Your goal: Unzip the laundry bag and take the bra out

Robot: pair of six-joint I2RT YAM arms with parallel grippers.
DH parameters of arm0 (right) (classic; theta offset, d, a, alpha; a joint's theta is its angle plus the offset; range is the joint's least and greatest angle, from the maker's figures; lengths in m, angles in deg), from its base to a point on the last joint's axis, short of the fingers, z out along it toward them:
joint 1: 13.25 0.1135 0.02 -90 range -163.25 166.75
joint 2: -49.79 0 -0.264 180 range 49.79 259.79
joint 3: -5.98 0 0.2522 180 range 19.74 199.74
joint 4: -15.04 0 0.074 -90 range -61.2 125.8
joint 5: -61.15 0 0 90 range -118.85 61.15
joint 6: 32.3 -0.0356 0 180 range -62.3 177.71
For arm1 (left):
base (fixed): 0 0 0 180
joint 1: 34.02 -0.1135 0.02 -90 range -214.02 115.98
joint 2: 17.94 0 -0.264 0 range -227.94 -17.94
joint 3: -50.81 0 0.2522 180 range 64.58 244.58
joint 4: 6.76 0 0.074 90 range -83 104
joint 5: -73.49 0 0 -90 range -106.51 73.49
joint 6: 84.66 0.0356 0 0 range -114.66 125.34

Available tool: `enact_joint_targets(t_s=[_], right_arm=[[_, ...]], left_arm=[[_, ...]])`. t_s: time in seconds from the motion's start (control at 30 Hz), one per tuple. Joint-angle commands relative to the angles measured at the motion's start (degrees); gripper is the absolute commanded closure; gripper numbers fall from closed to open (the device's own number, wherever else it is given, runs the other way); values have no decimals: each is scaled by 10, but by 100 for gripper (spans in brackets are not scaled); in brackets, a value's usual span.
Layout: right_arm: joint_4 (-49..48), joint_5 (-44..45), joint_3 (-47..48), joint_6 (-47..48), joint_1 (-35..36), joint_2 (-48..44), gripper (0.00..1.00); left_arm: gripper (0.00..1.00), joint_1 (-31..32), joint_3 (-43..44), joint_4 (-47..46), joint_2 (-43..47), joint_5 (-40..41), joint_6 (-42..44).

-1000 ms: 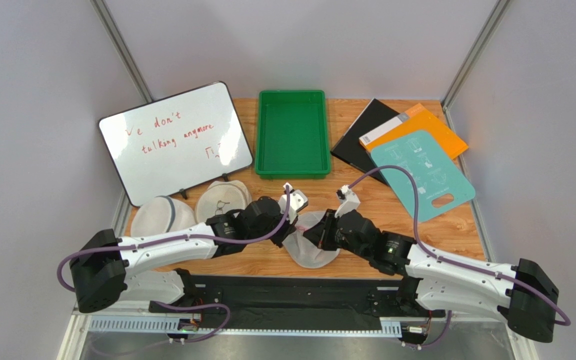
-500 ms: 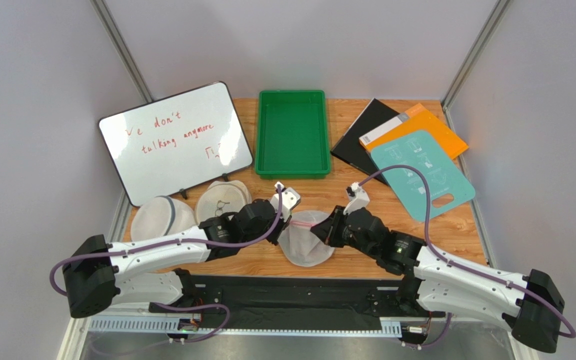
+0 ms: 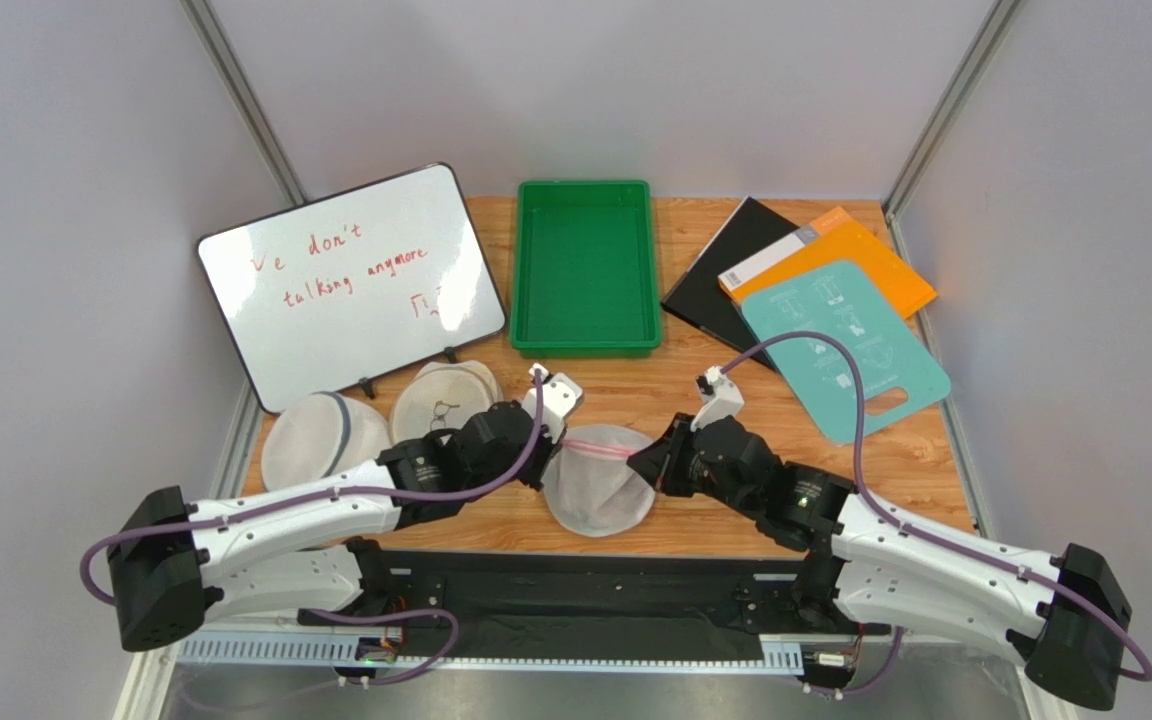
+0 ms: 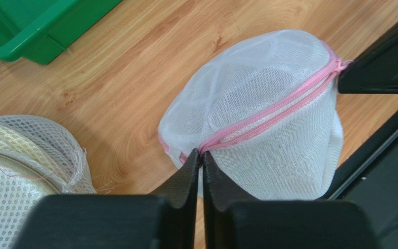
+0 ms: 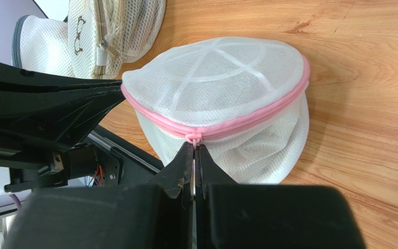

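The laundry bag (image 3: 594, 488), a white mesh dome with pink trim, lies on the wooden table between my two grippers. Its pink zipper (image 4: 274, 111) runs taut across it and looks closed. My left gripper (image 4: 201, 153) is shut on the pink trim at the zipper's left end (image 3: 552, 447). My right gripper (image 5: 194, 147) is shut on the pink zipper pull (image 5: 193, 138), at the bag's right side in the top view (image 3: 654, 462). The bra is hidden; only mesh shows.
Two white mesh bags (image 3: 324, 432) (image 3: 444, 398) lie left of the left arm. A green tray (image 3: 585, 267) stands behind, a whiteboard (image 3: 349, 285) at back left, folders and a teal board (image 3: 838, 323) at back right. The black base rail (image 3: 582, 578) borders the bag's near side.
The left gripper and the bag have shifted to the left. The left arm has drawn back, and the zipper line is now stretched between the two grippers.
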Motion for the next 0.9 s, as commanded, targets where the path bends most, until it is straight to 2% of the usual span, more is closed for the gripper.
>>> enact_joint_targets(t_s=[0.0,0.03,0.07,0.3,0.47,0.87], right_arm=[[1,0,16,20,-3,-6,100],[1,-6,17,21,-3,-2,100],[0,-8,18,22,-3,-2,100],[-16,-19,12,17,-3,2,100],[-21,-29,13,17,-3,5,100],[-20,-38,19,22,-3,11,100]], left_arm=[[53,-1,5,18,47,-32,21],[40,-1,7,16,63,-57,26],[33,0,7,15,69,-67,31],[20,0,43,9,67,-124,55],[19,0,66,-24,9,-193,59],[20,0,97,-61,-61,-208,82]])
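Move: The left hand still pinches the left end of the laundry bag's zip; the zip pull, its next goal, lies about 10 cm to its right, 2 cm back and level. The bag's body centres 4 cm back, 6 cm right and some 4 cm below; the glasses bag lies 15 cm left, 6 cm ahead and 6 cm lower. The right hand already holds the zip pull between its fingertips. Left fingers open wide, release the zip's left end, rise 4 cm, then swing 6 cm right towards the pull. ##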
